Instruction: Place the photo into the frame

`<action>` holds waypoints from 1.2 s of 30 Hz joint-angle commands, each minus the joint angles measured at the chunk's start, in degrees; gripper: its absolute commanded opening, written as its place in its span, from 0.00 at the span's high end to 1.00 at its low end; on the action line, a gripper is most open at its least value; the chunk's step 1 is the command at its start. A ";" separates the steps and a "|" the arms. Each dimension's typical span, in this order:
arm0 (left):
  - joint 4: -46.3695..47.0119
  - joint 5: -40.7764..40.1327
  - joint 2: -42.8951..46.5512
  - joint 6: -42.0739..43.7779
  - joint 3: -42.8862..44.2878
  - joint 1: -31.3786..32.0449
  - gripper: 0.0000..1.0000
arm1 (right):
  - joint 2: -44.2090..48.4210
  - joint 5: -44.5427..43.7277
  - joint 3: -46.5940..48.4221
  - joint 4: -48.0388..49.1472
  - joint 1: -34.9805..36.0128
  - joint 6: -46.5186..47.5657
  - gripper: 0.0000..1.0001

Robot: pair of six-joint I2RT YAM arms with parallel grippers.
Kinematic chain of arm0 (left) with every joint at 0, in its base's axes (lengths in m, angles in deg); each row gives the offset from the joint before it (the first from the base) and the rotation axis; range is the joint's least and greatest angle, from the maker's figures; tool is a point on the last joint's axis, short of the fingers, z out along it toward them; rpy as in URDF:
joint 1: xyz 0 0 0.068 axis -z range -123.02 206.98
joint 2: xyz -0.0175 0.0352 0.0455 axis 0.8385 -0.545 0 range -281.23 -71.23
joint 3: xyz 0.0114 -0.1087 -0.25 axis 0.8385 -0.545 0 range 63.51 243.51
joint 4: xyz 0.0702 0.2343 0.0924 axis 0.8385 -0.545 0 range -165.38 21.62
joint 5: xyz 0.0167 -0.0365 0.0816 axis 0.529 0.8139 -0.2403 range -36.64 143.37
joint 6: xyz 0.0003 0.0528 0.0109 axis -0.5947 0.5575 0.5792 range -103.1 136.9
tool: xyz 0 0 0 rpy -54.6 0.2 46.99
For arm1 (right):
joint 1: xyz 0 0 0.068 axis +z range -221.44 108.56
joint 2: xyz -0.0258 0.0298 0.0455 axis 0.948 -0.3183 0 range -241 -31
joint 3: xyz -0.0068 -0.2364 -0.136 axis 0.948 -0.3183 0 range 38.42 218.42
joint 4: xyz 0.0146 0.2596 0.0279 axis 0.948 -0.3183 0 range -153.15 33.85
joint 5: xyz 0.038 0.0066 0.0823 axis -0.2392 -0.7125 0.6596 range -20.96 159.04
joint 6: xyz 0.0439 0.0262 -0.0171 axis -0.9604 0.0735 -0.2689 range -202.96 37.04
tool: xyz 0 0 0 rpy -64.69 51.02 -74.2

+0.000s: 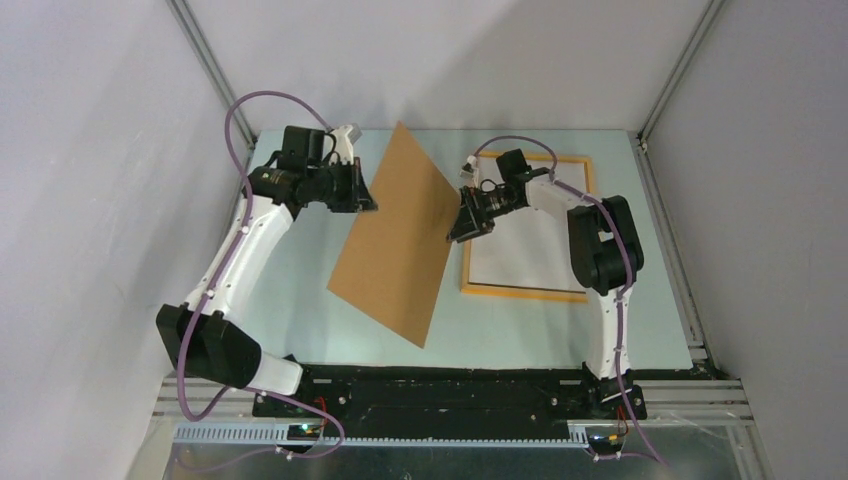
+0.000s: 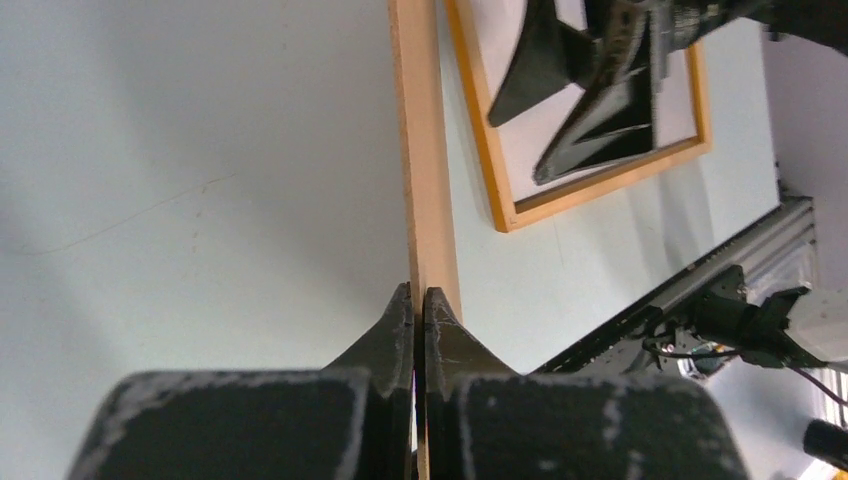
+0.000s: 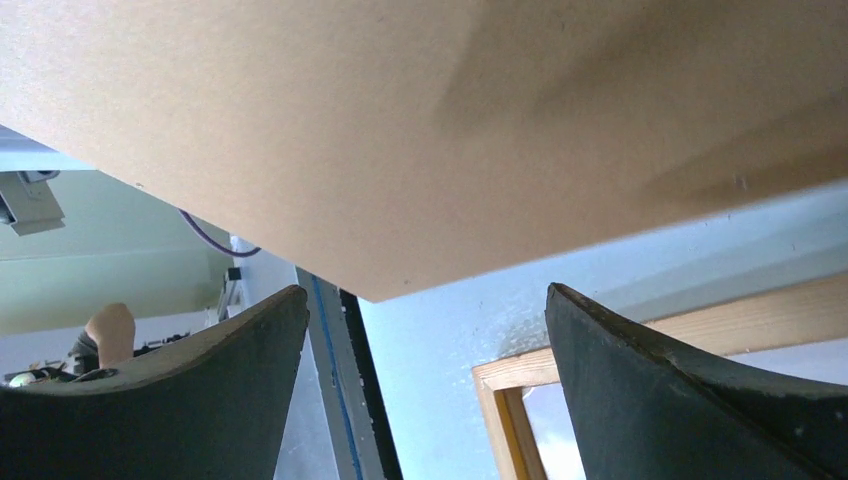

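Observation:
The orange-yellow frame [image 1: 527, 292] lies flat on the table at the right. A white sheet, the photo [image 1: 520, 255] with its printed side unseen, fills its opening. A plain brown backing board [image 1: 398, 235] hangs tilted above the table between the arms. My left gripper [image 1: 366, 203] is shut on the board's left edge. In the left wrist view the board [image 2: 425, 150] runs edge-on out of the pinched left gripper [image 2: 420, 295]. My right gripper [image 1: 456, 228] stands open at the board's right edge, over the frame's left side. The right wrist view shows the board [image 3: 400, 130] just beyond the right gripper [image 3: 425, 300], with nothing between its fingers.
Below the right gripper sit the frame's corner [image 3: 510, 375] and the pale blue table [image 3: 440, 340]. The right arm's fingers [image 2: 590, 90] hang over the frame [image 2: 600, 185] in the left wrist view. Grey walls close in the table on three sides.

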 commanded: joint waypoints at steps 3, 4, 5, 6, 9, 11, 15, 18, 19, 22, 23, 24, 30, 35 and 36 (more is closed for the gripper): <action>-5.11 -11.86 -0.42 4.27 8.26 0.44 1.00 | 6.04 -1.25 3.89 1.12 -0.64 -4.28 0.07; -5.67 -12.45 -0.56 4.54 8.61 0.43 1.00 | 6.30 -1.34 4.34 1.48 -0.62 -5.52 0.07; -6.71 -13.69 -0.74 4.66 9.26 0.46 1.00 | 6.35 -1.63 5.34 1.67 -0.61 -6.10 0.07; -7.13 -14.20 -0.76 4.93 9.55 0.44 1.00 | 6.38 -1.75 5.94 2.01 -0.52 -7.47 0.07; -9.88 -16.32 -1.69 5.45 11.83 0.43 1.00 | 6.26 -2.18 8.42 3.56 0.04 -10.39 0.06; -11.06 -17.32 -2.21 5.56 12.88 0.53 1.00 | 6.13 -2.47 9.76 5.29 0.54 -12.92 0.06; -14.01 -19.14 -3.94 6.26 16.41 1.11 1.00 | 5.68 -2.88 12.27 11.10 1.23 -20.81 0.06; -15.18 -20.78 -4.85 6.85 17.97 1.98 1.00 | 5.03 -3.90 14.66 11.65 2.31 -23.23 0.05; -15.32 -20.87 -4.93 6.90 18.43 2.17 1.00 | 4.80 -4.07 15.13 12.44 2.52 -24.56 0.05; -15.43 -20.84 -4.63 6.47 18.74 3.59 1.00 | 4.73 -4.44 16.40 14.34 3.52 -27.27 0.05; -15.36 -20.76 -4.47 6.13 18.68 4.22 1.00 | 4.77 -4.47 16.86 14.84 3.70 -28.25 0.05; -15.30 -20.73 -4.13 5.94 18.52 4.56 1.00 | 4.84 -4.56 17.11 15.12 4.05 -28.63 0.05; -14.65 -19.17 -2.31 4.93 18.44 8.11 0.85 | 5.81 -3.68 17.69 18.18 5.09 -33.76 0.05; -14.05 -16.34 -1.90 4.70 18.56 11.06 0.65 | 7.53 -3.46 17.65 20.50 5.73 -36.74 0.05; -13.97 -15.92 -1.92 4.69 18.67 11.32 0.62 | 8.06 -3.36 17.48 21.59 5.77 -37.98 0.04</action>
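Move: My left fingers hold the brown board by its raised left edge; its middle lies roughly 5 cm back, 6 cm right and 8 cm below them. The frame, its destination, lies about 30 cm to their right, 3 cm ahead and 25 cm below. From my open right hand the board's middle is about 9 cm left, 5 cm back and 5 cm up, while the frame is some 15 cm right, 2 cm ahead and 10 cm down. I raise my wide-open right hand about 14 cm, swinging it forward and then some 7 cm left, up beside the board towards its raised edge. My left hand lifts about 3 cm, going nearly 4 cm left and coming back, and rolls some 15 degrees with its left side rising. It keeps its pinch until near the end, then starts to open a third of the way, one finger still beside the board. ##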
